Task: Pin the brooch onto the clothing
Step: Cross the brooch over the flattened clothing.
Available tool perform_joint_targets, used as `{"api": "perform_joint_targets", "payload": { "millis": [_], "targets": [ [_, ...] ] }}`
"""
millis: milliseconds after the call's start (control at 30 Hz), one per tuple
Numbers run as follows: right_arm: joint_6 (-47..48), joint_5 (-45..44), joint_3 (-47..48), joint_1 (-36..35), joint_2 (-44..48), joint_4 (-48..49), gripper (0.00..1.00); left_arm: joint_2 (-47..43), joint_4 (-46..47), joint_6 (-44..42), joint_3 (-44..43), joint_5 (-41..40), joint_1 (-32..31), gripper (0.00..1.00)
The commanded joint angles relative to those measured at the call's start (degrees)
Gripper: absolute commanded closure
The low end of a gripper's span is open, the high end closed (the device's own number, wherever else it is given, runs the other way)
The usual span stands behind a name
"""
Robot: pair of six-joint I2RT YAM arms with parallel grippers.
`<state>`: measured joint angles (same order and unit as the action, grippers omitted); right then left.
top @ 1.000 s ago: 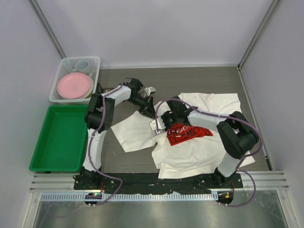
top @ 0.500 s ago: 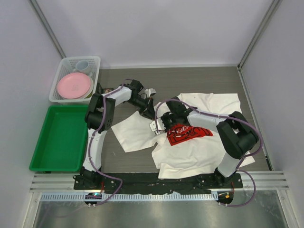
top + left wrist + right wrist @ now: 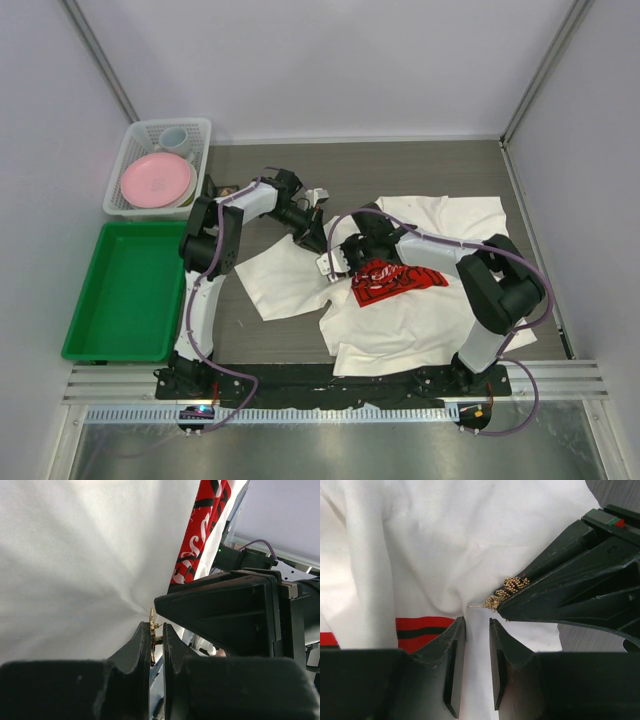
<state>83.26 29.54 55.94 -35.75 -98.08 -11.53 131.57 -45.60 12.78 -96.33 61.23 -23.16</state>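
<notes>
The clothing (image 3: 430, 310) is a white T-shirt lying crumpled on the table, its red print (image 3: 395, 280) bunched near the middle. My left gripper (image 3: 156, 627) is shut on the brooch (image 3: 152, 630), a small gold beaded piece held edge-on at the shirt's left edge. In the right wrist view the brooch (image 3: 507, 592) pokes from the left gripper (image 3: 570, 592), its pin tip touching a raised fold of the clothing (image 3: 470, 540). My right gripper (image 3: 472, 625) stands open, that fold running loosely between its fingers. From above, the left gripper (image 3: 318, 236) and the right gripper (image 3: 333, 262) nearly meet.
A white basket (image 3: 205, 140) at the back left holds a pink plate (image 3: 156, 179) and a cup (image 3: 173, 137). A green tray (image 3: 80, 300) lies in front of it. Cage posts and walls enclose the table.
The left arm has edged slightly to the right, toward the shirt. The right arm and the shirt look unchanged from above.
</notes>
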Motion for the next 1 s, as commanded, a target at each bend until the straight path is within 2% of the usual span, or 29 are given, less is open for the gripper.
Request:
{"api": "perform_joint_targets", "payload": {
  "millis": [0,500,567,600,700,967],
  "targets": [
    [1.81,-0.01,0.48,0.76,1.85,0.89,0.70,0.09,-1.68,-1.00,-1.31,1.08,-0.13,1.00],
    [4.27,3.07,1.10,0.77,0.26,-1.30,0.74,0.09,-1.42,-0.56,-1.31,1.08,-0.13,1.00],
    [3.93,3.42,1.19,0.68,0.09,-1.30,0.78,0.09,-1.07,-0.38,-1.05,1.08,-0.13,1.00],
    [3.66,3.42,1.53,0.68,-0.18,-1.30,0.86,0.01,-0.80,-0.12,-0.96,1.08,-0.13,1.00],
    [2.35,3.16,2.41,0.59,-0.70,-1.21,0.99,-0.17,-0.54,-0.03,-0.43,0.99,-0.13,1.00],
    [-2.75,3.42,1.98,0.68,0.08,2.91,0.99,-0.08,-0.10,0.32,0.18,1.00,-0.31,1.00]
  ]
}}
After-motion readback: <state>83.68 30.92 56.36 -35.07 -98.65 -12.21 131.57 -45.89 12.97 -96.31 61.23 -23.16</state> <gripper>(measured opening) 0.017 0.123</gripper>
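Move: The clothing's raised fold stands between the right hand's parted fingertips, about 1 cm back of their middle and level with them. The brooch is roughly 3 cm forward and 2 cm left of the right hand, the red print's middle some 13 cm right and 3 cm back, 3 cm lower. From the left hand, which holds the brooch, that fold lies about 5 cm back, 2 cm right and 1 cm lower; the flat sleeve is some 7 cm back and 11 cm left, 4 cm lower. The clothing's fold is pinched just beside the brooch's pin tip by the right hand: with fingers still parted it eases about half a centimetre forward and right, comes back to nearly the same spot, and there its fingers close fully on the cloth. The left hand stays in place and keeps its hold on the brooch, pin pointing back across the fold. ##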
